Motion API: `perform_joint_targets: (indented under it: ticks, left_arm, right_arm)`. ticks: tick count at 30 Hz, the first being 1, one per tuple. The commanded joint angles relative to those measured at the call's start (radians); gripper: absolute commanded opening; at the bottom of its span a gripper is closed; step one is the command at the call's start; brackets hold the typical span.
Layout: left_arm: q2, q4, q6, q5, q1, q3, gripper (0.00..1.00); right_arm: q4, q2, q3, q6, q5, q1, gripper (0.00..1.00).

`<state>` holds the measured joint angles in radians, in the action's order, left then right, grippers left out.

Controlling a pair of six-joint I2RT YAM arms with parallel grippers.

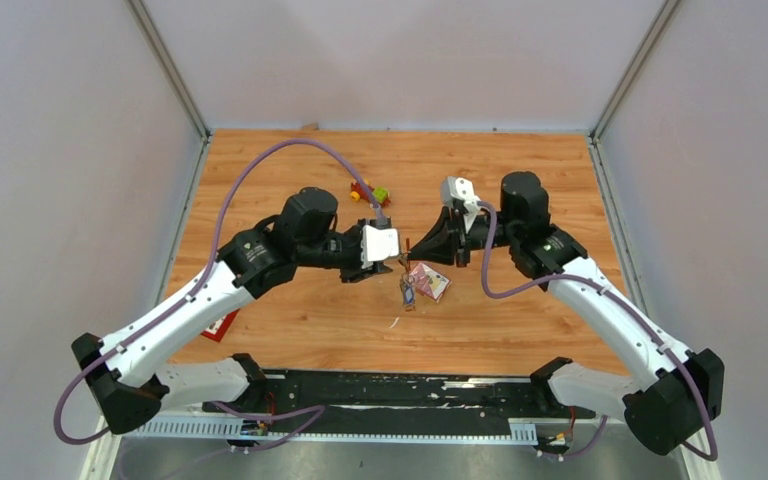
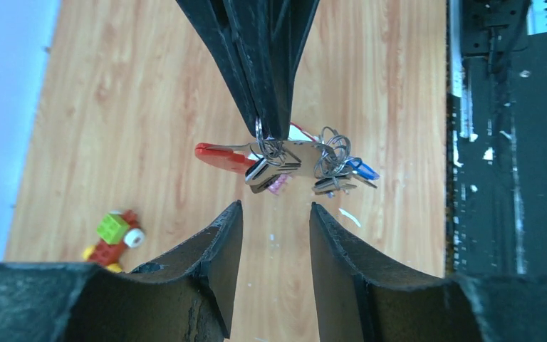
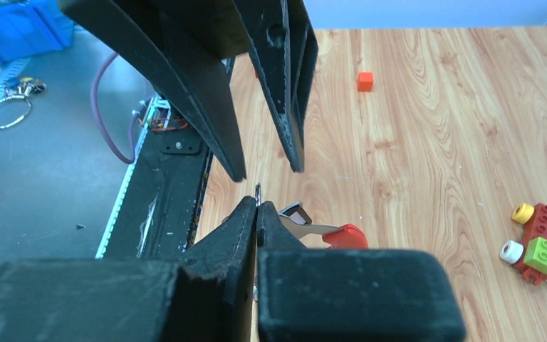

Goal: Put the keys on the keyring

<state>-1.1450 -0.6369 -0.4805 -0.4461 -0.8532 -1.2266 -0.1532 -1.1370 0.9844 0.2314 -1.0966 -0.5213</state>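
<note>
My right gripper point(image 3: 257, 204) is shut on the thin metal ring of the keyring point(image 2: 259, 137), held above the table. Under the ring hang a red fob point(image 2: 219, 157) and a grey fob point(image 2: 269, 172). A cluster of wire loops and small keys point(image 2: 333, 169), one with a blue head point(image 2: 364, 171), dangles beside them. My left gripper point(image 2: 276, 208) is open just short of the ring, with nothing between its fingers. From above, both grippers meet tip to tip, left gripper point(image 1: 390, 263) and right gripper point(image 1: 409, 245), with the keys point(image 1: 407, 291) hanging below.
A pink foil packet point(image 1: 430, 281) lies under the hanging keys. A red-yellow-green toy car point(image 1: 370, 193) sits behind the left gripper. A small orange cube point(image 3: 365, 81) lies on the wood. A red flat item point(image 1: 220, 326) shows under the left arm. The black base rail point(image 1: 390, 390) runs along the near edge.
</note>
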Motion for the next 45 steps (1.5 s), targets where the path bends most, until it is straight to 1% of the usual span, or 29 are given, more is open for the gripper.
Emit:
perform_joint_targets:
  ticks: [1, 5, 9, 15, 16, 21, 25, 26, 28, 38, 45]
  left_arm:
    - [0.034, 0.178, -0.158, -0.039, 0.006, 0.063, 0.47]
    - [0.009, 0.217, -0.176, -0.067, 0.006, 0.060, 0.45]
    - [-0.015, 0.231, -0.168, -0.101, 0.006, 0.051, 0.38]
    - [-0.035, 0.257, -0.126, -0.176, 0.006, 0.059, 0.14]
    - [-0.038, 0.259, -0.122, -0.181, 0.006, 0.059, 0.11]
    - [-0.062, 0.273, -0.083, -0.192, 0.006, 0.047, 0.10]
    - [-0.067, 0.264, -0.080, -0.178, 0.006, 0.031, 0.09]
    - [-0.065, 0.262, -0.082, -0.171, 0.006, 0.033, 0.07]
    - [-0.060, 0.259, -0.090, -0.153, 0.006, 0.039, 0.00]
    - [-0.013, 0.205, -0.161, -0.033, 0.006, 0.059, 0.00]
    - [-0.003, 0.179, -0.193, 0.014, 0.006, 0.052, 0.00]
  right_arm:
    - [0.087, 0.008, 0.091, -0.097, -0.053, 0.006, 0.00]
    - [0.125, -0.005, 0.100, -0.148, -0.065, 0.011, 0.00]
    - [0.159, -0.007, 0.086, -0.179, -0.065, 0.015, 0.00]
    - [0.207, -0.002, 0.067, -0.201, -0.060, 0.022, 0.00]
    - [0.214, -0.001, 0.062, -0.204, -0.059, 0.021, 0.00]
    - [0.244, -0.002, 0.031, -0.208, -0.048, 0.021, 0.00]
    - [0.248, 0.001, 0.011, -0.193, -0.038, 0.022, 0.00]
    - [0.239, 0.003, 0.010, -0.183, -0.035, 0.021, 0.00]
    - [0.209, 0.010, 0.014, -0.151, -0.022, 0.022, 0.00]
    - [0.076, 0.046, 0.018, -0.024, 0.086, 0.021, 0.00]
    - [0.082, 0.045, 0.000, -0.010, 0.107, 0.021, 0.00]
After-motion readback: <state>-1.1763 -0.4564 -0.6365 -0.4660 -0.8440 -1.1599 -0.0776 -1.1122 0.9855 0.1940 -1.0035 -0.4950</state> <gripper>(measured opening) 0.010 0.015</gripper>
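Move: My right fingers keep hold of the keyring, right at their tips. From my half-open left hand it lies about 3 cm to the right, at nearly the same height and depth. Under it, the red-handled blade hangs about 3 cm to the left hand's right and 4 cm below. The hanging keys are as far right, 5 cm back and 5 cm lower. The pink card lies on the table some 25 cm below and 7 cm right. I reach my left hand about 3.5 cm to the right, rolling it some 10 degrees, and shut its fingers on the free side of the keyring, while my right hand keeps its pinch, rising 4 cm and then sinking back about 2. With both gripping, I carry them slowly forward, the left hand also easing back 1.5 cm to the left. ##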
